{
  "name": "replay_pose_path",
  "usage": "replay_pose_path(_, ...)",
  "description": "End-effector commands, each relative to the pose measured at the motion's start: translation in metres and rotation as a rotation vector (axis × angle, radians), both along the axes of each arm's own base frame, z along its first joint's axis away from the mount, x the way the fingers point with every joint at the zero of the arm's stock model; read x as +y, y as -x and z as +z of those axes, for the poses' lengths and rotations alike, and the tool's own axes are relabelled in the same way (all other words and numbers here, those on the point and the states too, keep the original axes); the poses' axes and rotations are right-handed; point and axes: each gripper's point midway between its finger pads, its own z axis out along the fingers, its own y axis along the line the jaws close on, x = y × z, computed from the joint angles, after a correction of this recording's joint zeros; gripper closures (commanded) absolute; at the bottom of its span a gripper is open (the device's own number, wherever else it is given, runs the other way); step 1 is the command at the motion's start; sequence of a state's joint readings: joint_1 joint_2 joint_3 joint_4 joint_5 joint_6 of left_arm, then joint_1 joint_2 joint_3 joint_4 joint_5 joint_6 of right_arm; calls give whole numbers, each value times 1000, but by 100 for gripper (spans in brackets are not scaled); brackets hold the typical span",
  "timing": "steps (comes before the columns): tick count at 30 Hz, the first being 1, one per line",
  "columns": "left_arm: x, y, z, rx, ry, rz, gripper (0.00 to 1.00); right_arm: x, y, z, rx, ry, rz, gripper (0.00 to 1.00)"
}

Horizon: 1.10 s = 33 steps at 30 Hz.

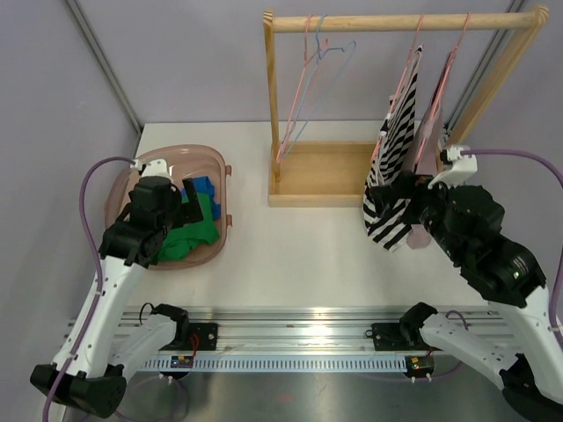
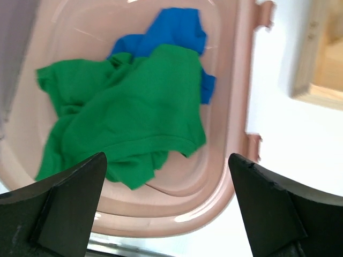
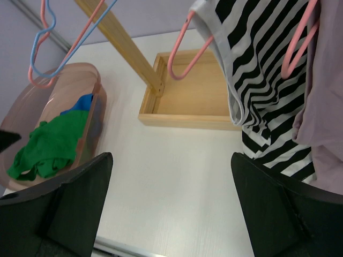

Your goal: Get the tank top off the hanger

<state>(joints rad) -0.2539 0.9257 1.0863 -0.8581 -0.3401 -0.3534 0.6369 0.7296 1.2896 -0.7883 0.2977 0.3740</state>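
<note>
The black-and-white striped tank top (image 1: 398, 145) (image 3: 268, 59) hangs on a pink hanger (image 1: 413, 53) (image 3: 185, 59) at the right end of the wooden rack's rail (image 1: 378, 22). My right gripper (image 1: 398, 204) (image 3: 171, 209) is open just in front of the tank top's lower hem, with only bare table between its fingers. My left gripper (image 1: 192, 207) (image 2: 166, 209) is open above the pink basket (image 1: 176, 158) (image 2: 236, 107), holding nothing. A green garment (image 1: 186, 236) (image 2: 128, 107) lies in the basket below it.
A blue garment (image 1: 202, 186) (image 2: 177, 32) lies under the green one. A mauve garment (image 1: 431, 149) (image 3: 327, 96) hangs on a second pink hanger to the right of the tank top. Empty pink and blue hangers (image 1: 312, 70) (image 3: 48, 32) hang at the rail's left. The rack's wooden base tray (image 1: 321, 171) (image 3: 198, 96) sits mid-table.
</note>
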Motion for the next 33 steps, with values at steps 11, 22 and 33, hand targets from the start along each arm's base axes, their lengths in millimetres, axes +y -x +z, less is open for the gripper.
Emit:
replay_pose_path(11,-53,27,24,-258,192,-327,1,-11,-102,79,-77,191,-379,8)
replay_pose_path(22,-67,29,19,-229,205,-389,1,-34,-186,85,-11,264,-498,17)
replay_pose_path(33,-73,27,14,-206,213,-411,1,-42,-217,84,5,314,-536,65)
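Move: The neck of the pink hanger that carries the striped tank top is roughly 23 cm ahead of the right hand, 4 cm to its right and 7 cm higher. The top's body hangs below, its middle some 18 cm ahead, 4 cm right and 8 cm below the hand. From that neck, the mauve top's hanger is level with it and about 7 cm to the right, the empty hangers about 17 cm to the left. From the left hand, the neck is about 18 cm ahead, 48 cm right and 20 cm above. The right hand reaches about 22 cm forward to the striped tank top's pink hanger, climbing some 8 cm on the way and sinking a little at the end, easing slightly right as it turns about 30 degrees clockwise, and its fingers narrow from wide open to roughly a third around the upper part of the hanger. Meanwhile the left hand, still open and empty, draws about 7 cm right and back above the basket's right side, turning some 20 degrees clockwise. ##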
